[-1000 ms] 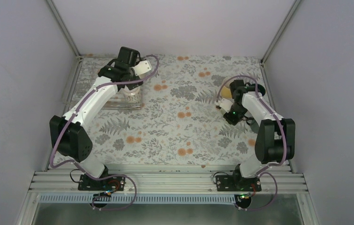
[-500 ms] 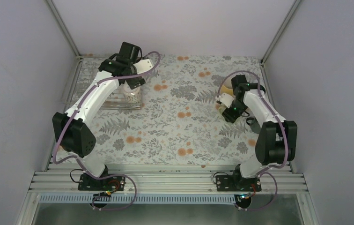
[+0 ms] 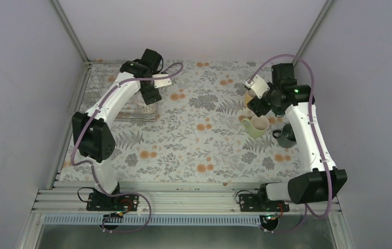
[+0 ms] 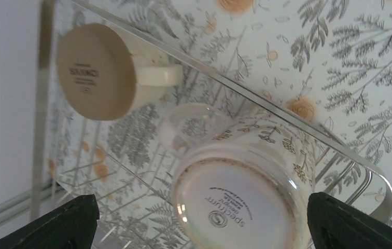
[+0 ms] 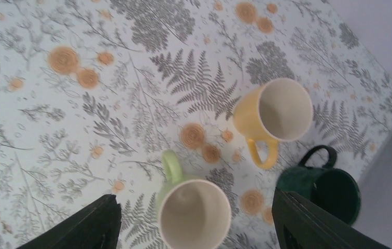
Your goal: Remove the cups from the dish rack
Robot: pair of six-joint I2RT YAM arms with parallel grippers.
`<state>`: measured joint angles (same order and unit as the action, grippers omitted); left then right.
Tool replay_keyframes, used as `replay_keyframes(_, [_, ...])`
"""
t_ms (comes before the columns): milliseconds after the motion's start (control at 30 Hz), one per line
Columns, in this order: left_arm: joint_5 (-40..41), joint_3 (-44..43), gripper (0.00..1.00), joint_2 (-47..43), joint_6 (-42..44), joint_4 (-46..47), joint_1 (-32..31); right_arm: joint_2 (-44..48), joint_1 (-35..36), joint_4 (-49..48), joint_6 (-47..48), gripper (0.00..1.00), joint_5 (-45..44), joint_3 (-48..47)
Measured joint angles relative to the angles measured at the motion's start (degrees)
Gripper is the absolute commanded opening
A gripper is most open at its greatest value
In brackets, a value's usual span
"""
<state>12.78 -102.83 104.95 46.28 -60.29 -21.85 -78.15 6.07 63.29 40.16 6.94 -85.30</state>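
Note:
On the floral table at the right, the pale green cup [image 5: 191, 210] stands upright beside the yellow cup [image 5: 274, 111] and the dark green cup [image 5: 323, 189]. My right gripper [image 5: 196, 207] hangs open above the pale green cup [image 3: 256, 126], clear of it. The dish rack [image 4: 287, 111] lies at the far left. The cream-white cup [image 4: 98, 70] and the patterned cup [image 4: 240, 192] sit upside down on it. Above the patterned cup my left gripper [image 4: 203, 207] is open, one finger on each side, not touching.
The rack [image 3: 131, 115] sits close to the left wall and metal frame post. The dark green cup [image 3: 287, 136] is near the table's right edge and the right wall. The right arm's forearm runs above it.
My right gripper opened, let go of the pale green cup on the table and rose away from it. My left arm came down slightly over the rack, still open.

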Motion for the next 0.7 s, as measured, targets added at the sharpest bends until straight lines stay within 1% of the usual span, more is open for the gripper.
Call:
replay_keyframes(167, [1.57,-0.68,1.00,3.69,-0.74,-2.40,0.00,1.92,1.03,-1.07,-0.83,0.77,2.62,3.50])
replay_keyframes(367, [3.28,-0.61,1.00,5.05,-2.12,-2.67,-0.02,2.73,1.05,-2.19,-0.83,0.77,3.45,7.91])
replay_keyframes(433, [5.20,0.55,1.00,5.05,-2.12,-1.86,-0.04,2.89,1.05,-2.60,-0.83,0.77,3.80,8.52])
replay_keyframes(567, [10.99,6.19,1.00,5.03,-1.16,0.90,0.26,3.45,1.05,-3.65,-0.83,0.77,4.61,9.44])
replay_keyframes(700, [14.34,7.85,1.00,4.39,0.07,2.27,1.40,3.69,1.05,-4.61,-0.81,0.77,5.01,10.45])
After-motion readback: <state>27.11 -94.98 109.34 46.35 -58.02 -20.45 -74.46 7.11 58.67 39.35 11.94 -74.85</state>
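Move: The cup with the flower pattern lies base up in the rack, about 5 cm to the left hand's left, barely 1 cm ahead and some 11 cm below. The cream cup with the brown base stands about 12 cm beyond that cup and 2 cm to its right, while the middle of the rack is roughly 16 cm left of the hand, 5 cm ahead and 13 cm down. From the right hand, the flowered cup is about 42 cm left, 8 cm ahead and 17 cm down. The left hand, fingers wide open, first sinks nearly straight down towards the flowered cup, then swings left over it while still lowering, about 6 cm down and 5 cm left in all, its left side rolling up some 15 degrees so the fingertips swing left and the cup comes into line with the gap. The empty right hand, still open, eases some 3 cm down and a little back and left, staying well above the green cup and touching nothing. ##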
